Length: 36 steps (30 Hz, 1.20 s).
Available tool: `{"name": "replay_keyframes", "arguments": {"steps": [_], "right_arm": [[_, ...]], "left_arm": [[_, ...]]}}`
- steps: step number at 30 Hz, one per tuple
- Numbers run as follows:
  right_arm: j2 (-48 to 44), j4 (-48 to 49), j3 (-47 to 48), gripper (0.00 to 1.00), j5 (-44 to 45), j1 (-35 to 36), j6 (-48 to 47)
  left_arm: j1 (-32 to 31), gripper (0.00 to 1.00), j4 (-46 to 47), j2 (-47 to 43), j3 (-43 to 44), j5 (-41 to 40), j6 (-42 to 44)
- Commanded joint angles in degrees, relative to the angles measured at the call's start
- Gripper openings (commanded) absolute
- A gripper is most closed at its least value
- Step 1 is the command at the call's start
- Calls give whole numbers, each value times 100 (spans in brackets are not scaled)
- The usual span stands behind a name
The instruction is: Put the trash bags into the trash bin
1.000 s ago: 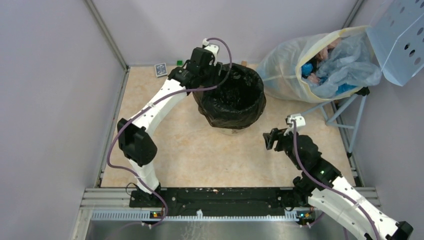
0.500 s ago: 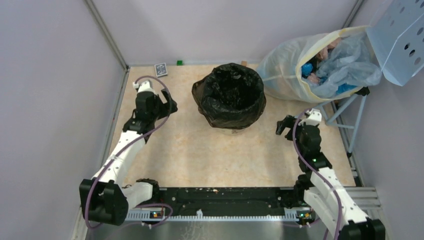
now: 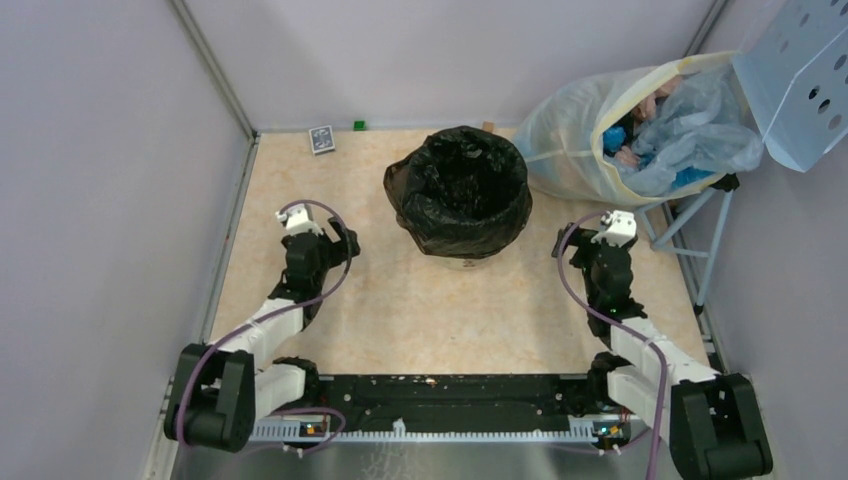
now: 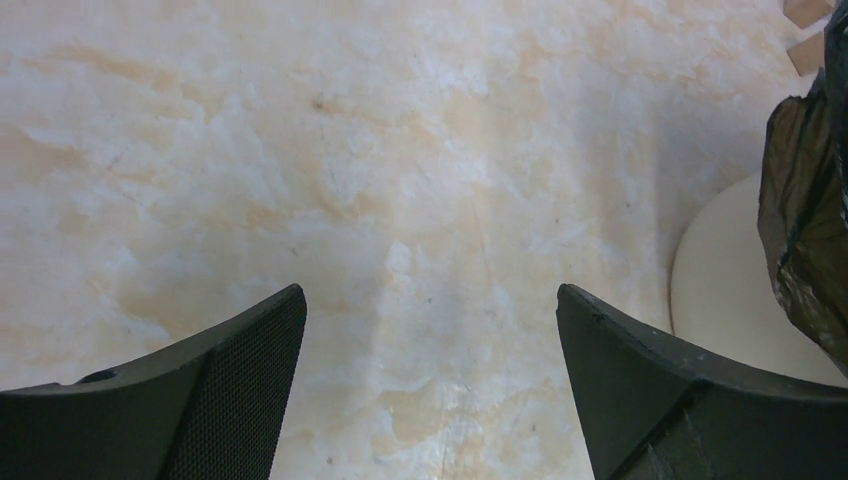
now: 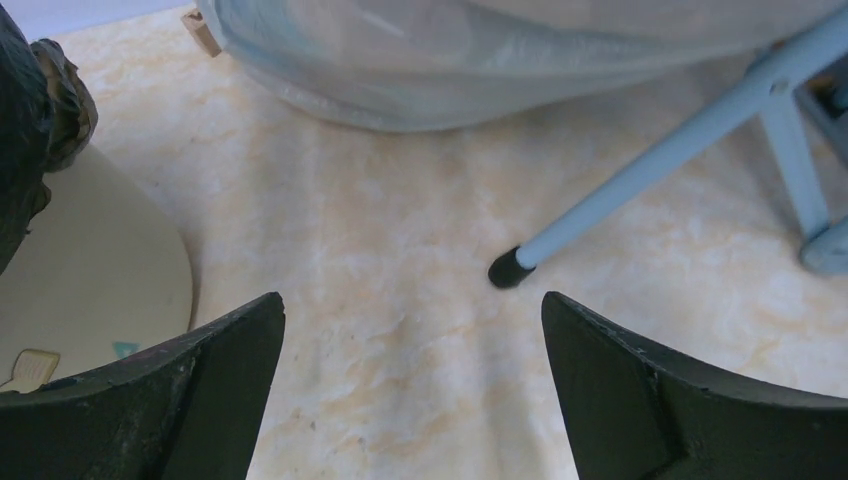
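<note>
The trash bin (image 3: 462, 258) stands at the middle back of the floor, its cream body almost hidden under a glossy black trash bag (image 3: 460, 190) that lines it and drapes over the rim. The bin's cream wall (image 4: 725, 300) and black film (image 4: 800, 230) show at the right edge of the left wrist view, and the wall (image 5: 90, 270) at the left of the right wrist view. My left gripper (image 3: 340, 240) is open and empty, low at the left of the bin. My right gripper (image 3: 572, 240) is open and empty, low at the bin's right.
A large translucent whitish sack (image 3: 640, 125) full of rubbish lies at the back right, under a perforated light-blue panel (image 3: 805, 80) on blue legs (image 5: 640, 190). A small dark card box (image 3: 321, 139) and a green block (image 3: 358, 125) lie by the back wall.
The left arm has pulled back from the bin and come down low, and the right gripper has moved toward the back beside the bin. The left gripper left the bin's rim. The bag stays on the bin.
</note>
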Motion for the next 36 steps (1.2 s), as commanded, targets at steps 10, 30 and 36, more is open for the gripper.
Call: {"name": "replay_keyframes", "arguments": {"steps": [10,30,36], "right_arm": [[2223,3917,-400,99,453,-290,-1404],[3076,4330,-259,99,499,-617,-1045],[3083,4338,-270,99,495,-620,-1044]], "left_arm": [[22,99,2477,727,-150,-686,1989],[628,99,4509,2766,-350,795,3284],[628,99,4530,2740,-375,801,3287]]}}
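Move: The bag-lined bin holds neither hand now. Its middle lies about 27 cm to the right and 5 cm ahead of my empty left hand. Far ahead of that hand on the table are a small card, some 22 cm out and 4 cm left, and a green block, 25 cm out and 5 cm right. From my right hand the bin is about 25 cm left and 4 cm ahead; the stand foot is roughly 8 cm ahead, 3 cm right and 11 cm below. Both my hands draw farther off from the bin to either side, fingers wide open and touching nothing. My right slides about 5 cm right while sinking and edging forward above the table near the stand foot, turning slightly clockwise, then stays. My left eases forward and left with a small rise, then sinks, ending about 4 cm lower and farther out; its left side rolls up nearly 30 degrees. ##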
